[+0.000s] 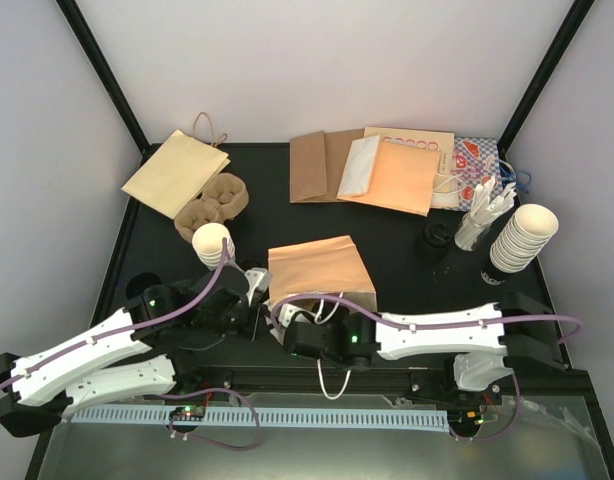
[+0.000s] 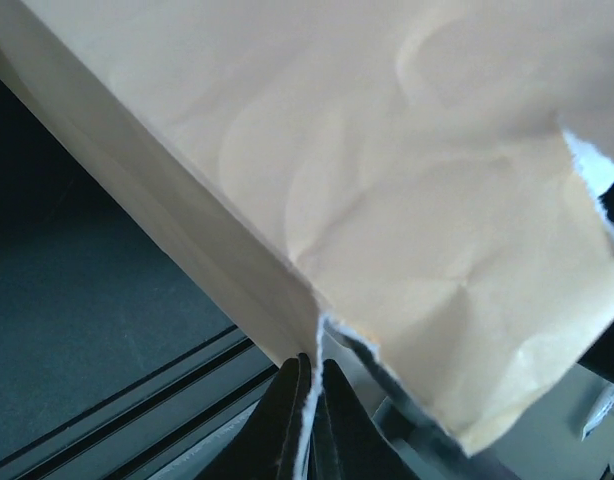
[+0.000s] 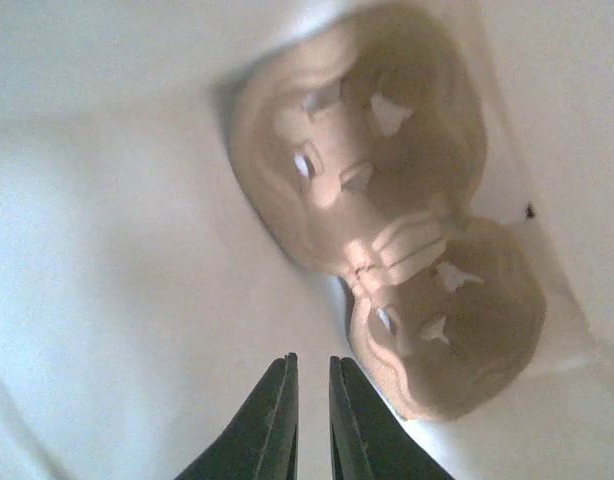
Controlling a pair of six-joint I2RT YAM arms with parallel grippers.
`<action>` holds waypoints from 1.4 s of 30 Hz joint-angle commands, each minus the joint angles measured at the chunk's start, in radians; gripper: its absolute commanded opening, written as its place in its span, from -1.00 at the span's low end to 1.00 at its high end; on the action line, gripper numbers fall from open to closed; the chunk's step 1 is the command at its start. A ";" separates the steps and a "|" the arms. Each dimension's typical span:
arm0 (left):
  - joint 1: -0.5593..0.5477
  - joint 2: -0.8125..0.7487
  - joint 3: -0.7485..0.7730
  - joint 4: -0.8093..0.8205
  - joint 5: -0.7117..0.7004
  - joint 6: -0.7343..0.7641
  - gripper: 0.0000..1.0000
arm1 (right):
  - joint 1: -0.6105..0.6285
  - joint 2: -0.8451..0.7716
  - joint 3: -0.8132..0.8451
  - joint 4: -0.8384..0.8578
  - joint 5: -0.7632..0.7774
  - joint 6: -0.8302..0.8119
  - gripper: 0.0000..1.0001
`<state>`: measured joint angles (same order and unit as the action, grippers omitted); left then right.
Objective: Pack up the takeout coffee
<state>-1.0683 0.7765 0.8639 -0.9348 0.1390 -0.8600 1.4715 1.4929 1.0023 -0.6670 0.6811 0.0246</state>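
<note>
A tan paper bag (image 1: 322, 268) lies on its side mid-table, its mouth toward the arms. My left gripper (image 2: 312, 365) is shut on the bag's torn white rim (image 2: 332, 325), at the mouth's left corner (image 1: 259, 288). My right gripper (image 3: 312, 365) reaches inside the bag, its jaws a narrow slit apart with nothing between them. Just beyond its fingertips a brown pulp two-cup carrier (image 3: 387, 210) rests against the white lining. The takeout coffee is out of view. A stack of cream cups (image 1: 213, 243) stands left of the bag.
A second pulp carrier (image 1: 212, 203) and a flat tan bag (image 1: 175, 170) sit at the back left. Flat bags and sleeves (image 1: 387, 170) line the back. A leaning cream cup stack (image 1: 522, 238), white utensils (image 1: 482, 215) and a black lid stack (image 1: 434, 240) stand at the right.
</note>
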 commanded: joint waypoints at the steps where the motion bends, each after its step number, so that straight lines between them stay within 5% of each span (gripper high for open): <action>1: -0.004 -0.015 0.041 -0.021 -0.032 0.008 -0.97 | 0.050 -0.111 0.013 0.039 -0.003 -0.062 -0.73; 18: -0.004 -0.001 0.051 -0.044 -0.029 0.000 -0.97 | 0.063 -0.421 0.081 0.000 -0.100 -0.028 -0.34; 30: -0.003 0.007 0.062 -0.062 -0.023 -0.002 -0.97 | 0.061 -0.413 0.166 -0.266 0.060 0.053 0.49; 42: -0.004 0.003 0.066 -0.095 -0.041 0.007 -0.97 | 0.038 -0.288 0.173 -0.378 0.136 0.024 0.62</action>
<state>-1.0683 0.7853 0.8837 -0.9970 0.1181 -0.8600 1.5253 1.1572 1.1481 -0.9951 0.7368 0.0647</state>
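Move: The right hand is inside the paper bag; the right end of its far rim, with the handle's root, lies about 7 cm to its right, 2 cm ahead and some 7 cm higher. The cup carrier sits down in the bag, about 9 cm ahead, 2 cm left and 9 cm below. From the left hand that rim end is roughly 21 cm right and 6 cm ahead, level in height; its shut fingers hold the bag's near left rim corner. The left hand keeps its pinch on the bag's rim corner and barely shifts, while the right hand comes up out of the bag about 15 cm, drawing back slightly and rolling its left side up some 25 degrees. Its fingers spread wide; then it swings about 5 cm right, rolls most of the way back and sinks about 3 cm, ending open over the far rim beside the white handle. ##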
